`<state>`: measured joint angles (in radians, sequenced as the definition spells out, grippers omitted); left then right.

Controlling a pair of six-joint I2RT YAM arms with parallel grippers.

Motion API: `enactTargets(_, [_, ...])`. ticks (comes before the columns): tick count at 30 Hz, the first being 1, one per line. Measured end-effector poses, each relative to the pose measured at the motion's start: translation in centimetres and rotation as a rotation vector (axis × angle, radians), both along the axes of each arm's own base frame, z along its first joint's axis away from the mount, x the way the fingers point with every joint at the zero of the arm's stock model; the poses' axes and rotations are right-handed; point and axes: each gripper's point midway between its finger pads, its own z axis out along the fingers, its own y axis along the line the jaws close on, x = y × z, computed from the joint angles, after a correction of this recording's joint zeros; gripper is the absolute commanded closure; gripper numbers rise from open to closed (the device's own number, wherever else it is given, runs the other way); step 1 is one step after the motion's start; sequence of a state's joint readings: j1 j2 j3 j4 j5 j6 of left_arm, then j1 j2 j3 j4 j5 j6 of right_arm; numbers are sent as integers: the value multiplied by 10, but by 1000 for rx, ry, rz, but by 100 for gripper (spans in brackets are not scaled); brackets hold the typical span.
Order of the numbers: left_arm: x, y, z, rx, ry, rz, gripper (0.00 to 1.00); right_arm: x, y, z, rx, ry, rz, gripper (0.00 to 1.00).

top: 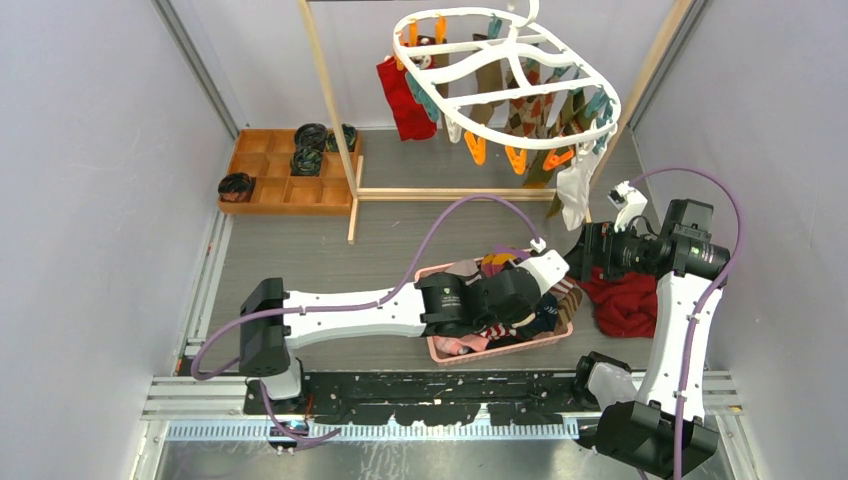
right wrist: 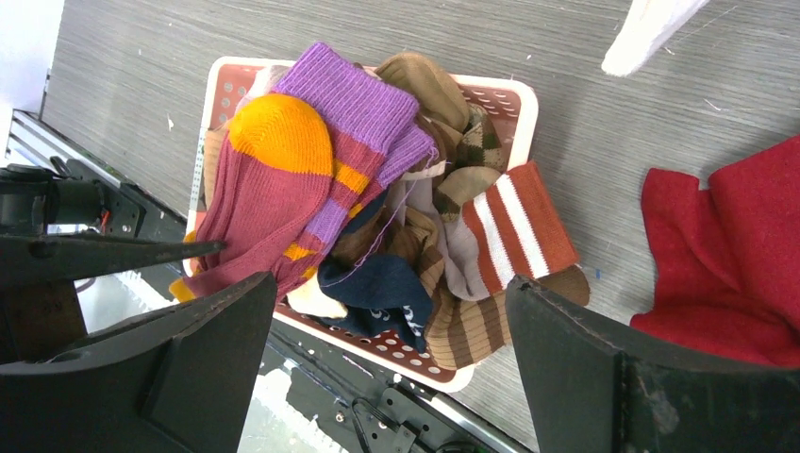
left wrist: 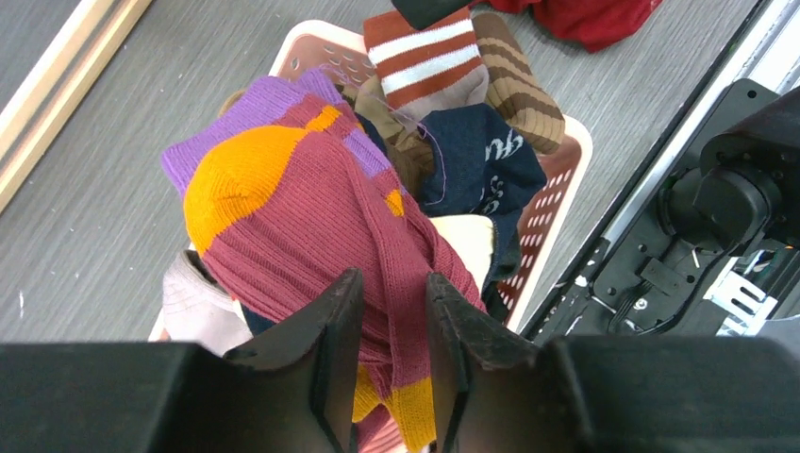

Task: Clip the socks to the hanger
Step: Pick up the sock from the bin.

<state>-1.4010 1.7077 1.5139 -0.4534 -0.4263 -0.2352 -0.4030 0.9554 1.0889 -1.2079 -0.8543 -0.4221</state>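
Observation:
The socks [top: 500, 270] lie heaped in a pink basket [top: 500, 352] between the arms. On top is a maroon sock [left wrist: 311, 208] with an orange heel and a purple cuff. My left gripper [left wrist: 394, 276] reaches into the near side of the basket, its jaws shut narrowly on a fold of this sock's leg. It also shows in the right wrist view as the maroon sock [right wrist: 264, 198]. My right gripper [right wrist: 391, 283] hangs wide open above the basket's right end, holding nothing. The white hanger [top: 452, 16] hangs at the back with several socks clipped on.
A red cloth [top: 625, 300] lies right of the basket. A wooden rack post [top: 330, 100] and its floor bar stand beside and below the hanger. A wooden tray [top: 285, 170] with black rolls sits back left. A white sock [top: 575, 190] dangles low from the hanger.

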Motion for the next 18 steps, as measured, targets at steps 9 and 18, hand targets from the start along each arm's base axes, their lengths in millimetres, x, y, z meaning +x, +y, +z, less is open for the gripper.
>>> enactTargets(9, [-1,1,1,11,13,8,100,0,0,-1,0,0,0,3])
enactTargets(18, [11,17,38,-129,55,13,94,0,-1,-1,-6,0,-1,3])
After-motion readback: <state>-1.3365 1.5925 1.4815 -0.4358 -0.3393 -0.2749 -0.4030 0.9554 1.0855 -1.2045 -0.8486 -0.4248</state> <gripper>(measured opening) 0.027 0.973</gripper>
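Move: The burgundy sock already lies with a fold between the left fingers, its middle about 4 cm ahead and 3 cm below. Around the left hand, the navy sock is roughly 9 cm right and level, the rust-striped sock some 6 cm ahead and 11 cm right, the pale grey sock about 7 cm ahead and 7 cm left. From the right hand the burgundy sock is some 14 cm left, level with it and 5 cm lower. The left fingers pinch the burgundy sock's fold shut, then lift it about 4 cm, drifting slightly left. ##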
